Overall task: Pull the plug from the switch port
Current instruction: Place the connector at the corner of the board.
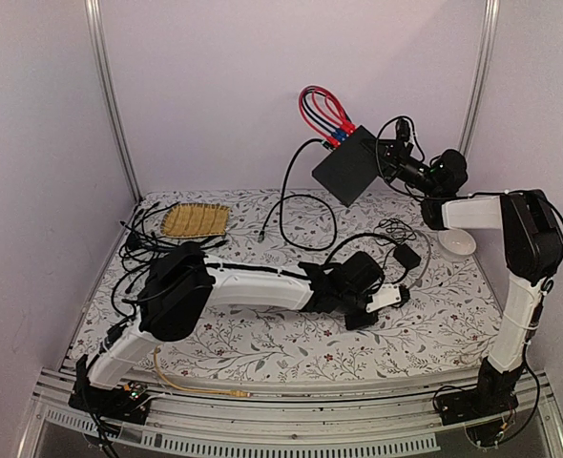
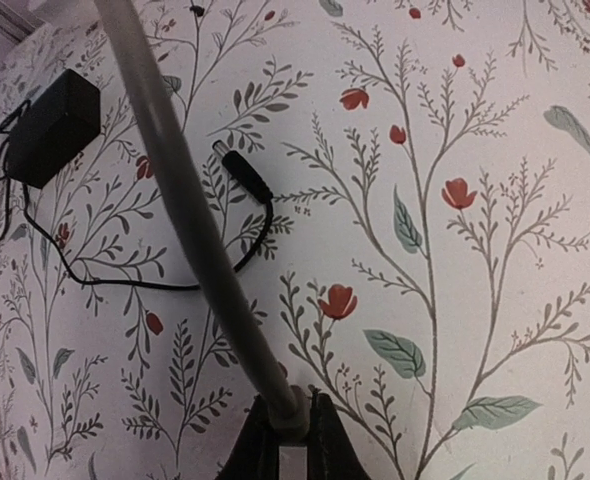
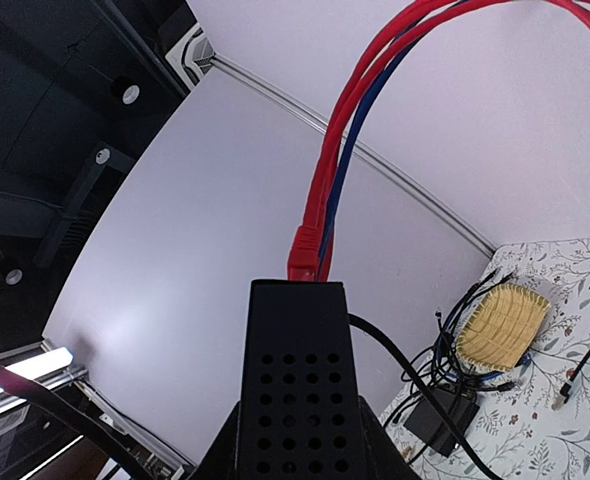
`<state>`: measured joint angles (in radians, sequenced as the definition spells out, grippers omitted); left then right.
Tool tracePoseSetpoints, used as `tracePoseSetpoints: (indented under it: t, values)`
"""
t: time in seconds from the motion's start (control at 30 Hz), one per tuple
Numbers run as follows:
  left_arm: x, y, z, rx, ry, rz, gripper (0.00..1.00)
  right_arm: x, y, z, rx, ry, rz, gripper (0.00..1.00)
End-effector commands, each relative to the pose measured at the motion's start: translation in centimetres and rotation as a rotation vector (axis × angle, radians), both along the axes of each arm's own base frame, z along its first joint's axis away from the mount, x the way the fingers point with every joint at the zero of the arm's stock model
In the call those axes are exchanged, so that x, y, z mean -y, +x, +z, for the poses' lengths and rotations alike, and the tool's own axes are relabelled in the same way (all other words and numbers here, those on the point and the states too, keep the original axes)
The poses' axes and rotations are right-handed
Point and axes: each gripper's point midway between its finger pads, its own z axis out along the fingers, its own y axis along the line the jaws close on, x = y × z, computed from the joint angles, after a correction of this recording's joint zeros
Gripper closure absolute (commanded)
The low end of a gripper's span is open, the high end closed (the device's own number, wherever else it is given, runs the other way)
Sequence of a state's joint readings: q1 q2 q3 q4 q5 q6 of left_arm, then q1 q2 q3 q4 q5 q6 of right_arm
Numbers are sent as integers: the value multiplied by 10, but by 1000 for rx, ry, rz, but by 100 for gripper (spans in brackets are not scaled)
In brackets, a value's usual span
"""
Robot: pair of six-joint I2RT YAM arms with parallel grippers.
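My right gripper [image 1: 385, 157] is shut on the flat black switch [image 1: 346, 164] and holds it tilted in the air near the back wall. In the right wrist view its perforated edge [image 3: 295, 390] sits between my fingers [image 3: 223, 450]. Red and blue cables [image 1: 322, 107] loop out of the switch port row [image 1: 337, 136]. A red plug [image 3: 305, 255] is seated there; the sockets themselves are hidden. My left gripper [image 1: 388, 296] lies low over the table, right of centre. In its wrist view the left gripper [image 2: 293, 425] is shut on the thick end of a grey cable [image 2: 185, 210].
A black power adapter [image 2: 55, 125] and its barrel connector [image 2: 243, 170] lie on the floral cloth [image 2: 495, 250]. A woven yellow mat [image 1: 195, 220] and a cable tangle [image 1: 138, 243] are at the back left. A white bowl [image 1: 456, 243] sits under the right forearm.
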<state>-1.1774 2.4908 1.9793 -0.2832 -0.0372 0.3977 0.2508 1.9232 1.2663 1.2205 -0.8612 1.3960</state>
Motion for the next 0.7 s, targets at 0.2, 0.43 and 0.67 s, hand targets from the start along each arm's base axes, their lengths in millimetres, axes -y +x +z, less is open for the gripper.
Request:
tracePoseSetpoints:
  t: [0.2,0.43,0.67]
  values:
    - [5,11,-11,42,28,57,74,21,-31,58,187,63,-43,99]
    - [5,20,-6,24,-14,131,50,23,-33,57,178,61,-57,98]
    - [-2,15,19,-34,-119,181,48,24,-33,59,178,47,-74,99]
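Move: The left hand, pointing down and to the right, holds the grey cable's connector just above the table. The bare spot it is being put down on lies about 2 cm ahead, straight in line and some 2 cm below. From this hand a small black barrel plug lies about 5 cm ahead and 9 cm right, and the black power adapter roughly 18 cm ahead and 11 cm right. From the right hand, up high with the switch, the spot is about 19 cm back, 4 cm left and 35 cm down. The left fingers let go of the grey connector, spreading from shut to about half open low over the cloth. Meanwhile the hand slides forward about 2 cm, bringing it nearer the barrel plug, sinks slightly, and turns some 8 degrees counter-clockwise. ##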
